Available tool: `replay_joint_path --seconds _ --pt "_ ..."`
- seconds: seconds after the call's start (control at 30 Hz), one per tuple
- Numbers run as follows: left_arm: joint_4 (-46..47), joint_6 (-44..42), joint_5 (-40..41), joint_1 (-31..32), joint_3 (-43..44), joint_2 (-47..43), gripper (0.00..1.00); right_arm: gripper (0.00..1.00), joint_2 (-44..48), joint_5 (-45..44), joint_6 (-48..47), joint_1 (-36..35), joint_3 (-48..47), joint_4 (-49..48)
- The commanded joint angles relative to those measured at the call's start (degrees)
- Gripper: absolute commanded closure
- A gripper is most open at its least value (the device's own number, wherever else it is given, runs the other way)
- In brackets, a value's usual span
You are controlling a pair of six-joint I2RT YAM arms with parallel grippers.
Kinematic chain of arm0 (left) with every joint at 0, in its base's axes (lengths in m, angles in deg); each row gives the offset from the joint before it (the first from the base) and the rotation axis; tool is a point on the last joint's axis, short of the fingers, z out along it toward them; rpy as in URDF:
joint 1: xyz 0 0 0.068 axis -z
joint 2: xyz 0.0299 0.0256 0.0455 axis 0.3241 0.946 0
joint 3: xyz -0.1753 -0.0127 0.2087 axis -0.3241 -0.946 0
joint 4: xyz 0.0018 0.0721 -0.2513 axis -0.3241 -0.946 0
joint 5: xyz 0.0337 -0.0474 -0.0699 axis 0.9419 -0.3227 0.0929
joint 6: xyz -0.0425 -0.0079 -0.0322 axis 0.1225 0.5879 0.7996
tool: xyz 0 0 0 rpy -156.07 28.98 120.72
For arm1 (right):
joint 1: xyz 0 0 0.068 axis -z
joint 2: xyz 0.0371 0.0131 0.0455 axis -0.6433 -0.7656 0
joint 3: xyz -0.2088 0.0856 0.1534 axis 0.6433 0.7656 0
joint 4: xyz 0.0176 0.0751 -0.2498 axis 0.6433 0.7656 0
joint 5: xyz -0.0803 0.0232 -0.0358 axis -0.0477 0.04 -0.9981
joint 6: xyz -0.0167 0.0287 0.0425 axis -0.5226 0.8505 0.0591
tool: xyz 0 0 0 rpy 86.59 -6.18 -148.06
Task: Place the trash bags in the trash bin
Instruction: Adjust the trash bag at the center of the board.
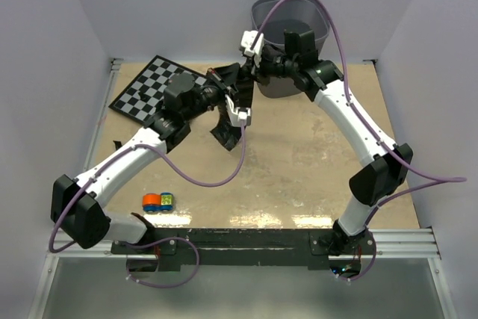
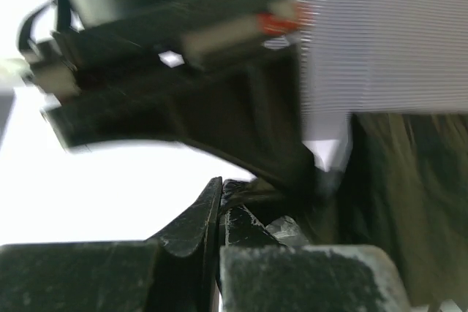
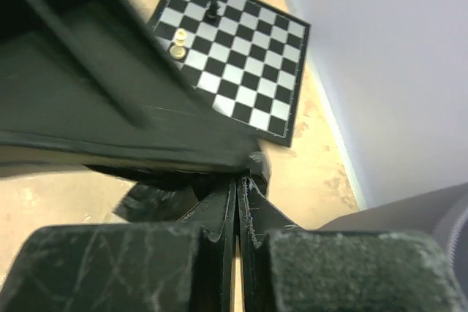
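Above the middle of the table hangs a crinkly black trash bag (image 1: 226, 131), held between the two arms just in front of the grey mesh trash bin (image 1: 258, 14). My left gripper (image 1: 233, 91) is shut on the bag's upper edge. My right gripper (image 1: 252, 74) is shut on the same edge right beside it. In the left wrist view, the left gripper (image 2: 221, 185) pinches black film (image 2: 289, 229), with the bin's mesh (image 2: 380, 42) close behind. The right wrist view has the right gripper (image 3: 240, 180) shut, with the bag (image 3: 150, 201) bunched at its tips.
A chessboard (image 1: 153, 87) lies at the back left, with a few pieces (image 3: 178, 43) on it. A small orange and blue toy (image 1: 158, 201) sits near the front left. Grey walls enclose the table on three sides. The bin stands at the back, right of centre.
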Motion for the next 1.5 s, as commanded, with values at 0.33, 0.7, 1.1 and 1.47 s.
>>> replay_joint_path --seconds 0.33,0.7,1.1,1.47 --pt "-13.12 -4.83 -7.96 -1.15 2.1 -2.45 1.0 1.0 -0.66 -6.75 -4.53 -1.24 -2.3 0.58" --pt "-14.16 -3.52 -0.58 -1.41 8.07 6.24 1.0 1.0 2.33 -0.24 -5.15 -4.05 -2.81 2.77" --pt "-16.72 -4.22 -2.62 -1.41 8.42 2.89 1.0 1.0 -0.06 -3.97 -6.56 -2.81 -3.34 5.67" --pt "-17.79 -3.0 0.38 -1.94 5.97 2.91 1.0 1.0 -1.28 -6.05 -3.83 -2.82 -6.43 6.11"
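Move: The trash bag is already pinched at its rim by both my shut hands, which are close together. Its middle hangs about 17 cm below my left hand and 2 cm to its right, and some 15 cm below my right hand, 2 cm back and 2 cm left. From my left hand, the trash bin stands about 21 cm ahead, 15 cm right and 20 cm lower. The chessboard lies about 18 cm ahead, 26 cm left and 37 cm below it. I shake the bag between my two hands, both keeping their pinch. My left hand jogs forward and back by a couple of centimetres while sinking about 6 cm overall, its fingertips tipping down nearly 20 degrees. My right hand keeps jerking 2 to 3 cm back-left and forward again, dips some 4 cm late on, then springs back up almost to where it began. ##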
